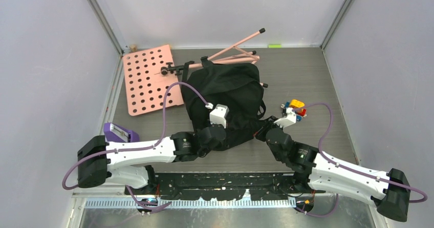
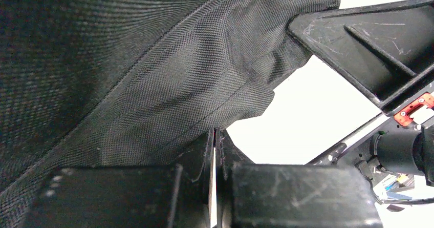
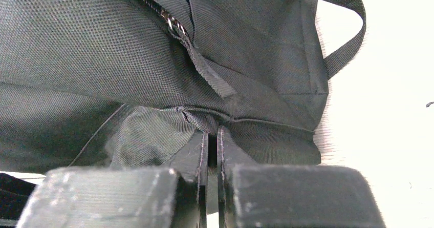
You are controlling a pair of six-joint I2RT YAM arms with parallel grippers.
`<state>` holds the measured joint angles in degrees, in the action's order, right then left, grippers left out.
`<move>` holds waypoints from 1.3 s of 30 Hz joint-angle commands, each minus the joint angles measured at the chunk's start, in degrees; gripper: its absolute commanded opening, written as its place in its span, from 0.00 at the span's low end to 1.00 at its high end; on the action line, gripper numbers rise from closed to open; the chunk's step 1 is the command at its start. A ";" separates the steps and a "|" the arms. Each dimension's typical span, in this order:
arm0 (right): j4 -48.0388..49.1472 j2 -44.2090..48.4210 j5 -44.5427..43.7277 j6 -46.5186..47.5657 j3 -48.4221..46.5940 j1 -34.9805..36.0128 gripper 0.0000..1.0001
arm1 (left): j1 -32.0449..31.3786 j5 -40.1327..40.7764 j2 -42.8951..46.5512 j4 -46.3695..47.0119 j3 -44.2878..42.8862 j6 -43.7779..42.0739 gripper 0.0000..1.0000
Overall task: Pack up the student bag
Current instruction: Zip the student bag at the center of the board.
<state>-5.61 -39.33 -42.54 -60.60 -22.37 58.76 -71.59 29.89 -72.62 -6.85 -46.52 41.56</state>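
Note:
The student bag (image 1: pixel 225 92) is a black fabric backpack lying in the middle of the table. My left gripper (image 1: pixel 217 131) is at its near edge, left of centre. In the left wrist view the left gripper (image 2: pixel 215 133) is shut, its tips pinching the hem of the bag (image 2: pixel 153 84). My right gripper (image 1: pixel 263 130) is at the bag's near right corner. In the right wrist view the right gripper (image 3: pixel 210 131) is shut on a fold of the bag (image 3: pixel 128 59) just below a seam; a zipper (image 3: pixel 164 15) and a strap loop (image 3: pixel 353 33) show above.
A pink perforated board (image 1: pixel 148 79) lies left of the bag, with pink rods (image 1: pixel 238 51) behind it. A purple object (image 1: pixel 121 132) sits by the left arm. Small coloured items (image 1: pixel 296 107) lie right of the bag. A green piece (image 1: pixel 275 46) is at the back wall.

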 commanded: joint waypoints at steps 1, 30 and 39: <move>2.49 1.84 -11.30 -1.54 -1.05 -0.94 0.00 | 0.30 3.08 2.76 -6.91 1.56 0.01 0.00; 4.25 -0.08 -14.33 3.29 -3.38 -0.93 0.00 | 0.39 -1.88 13.58 -13.75 7.19 -6.07 0.00; 3.32 0.50 -15.54 4.32 -3.95 -0.97 0.00 | 0.97 1.06 16.88 -20.70 7.55 -4.40 0.00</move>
<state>-5.23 -40.01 -44.56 -58.00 -22.52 59.16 -71.53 27.49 -58.52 -16.08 -40.01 37.32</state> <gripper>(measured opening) 0.077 0.012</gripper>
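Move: My left fingers are on the zip pull at the bag's near edge. The zip's left end lies about 10 cm to their left, some 3 cm back and slightly lower. The cloth pinched by my right hand is roughly 15 cm to the left hand's right and 2 cm farther out. From my right hand, the zip's left end is some 25 cm left and 5 cm back, and a loose zip tab hangs about 4 cm straight ahead. Keeping its fingers shut on the zip pull, my left hand draws it about 5 cm left and some 2 cm back at a steady, level pace, along the bag's near edge and away from my right hand, with only a slight turn of the wrist. My right hand keeps its pinch on the bag cloth and stays in place as the anchor. ##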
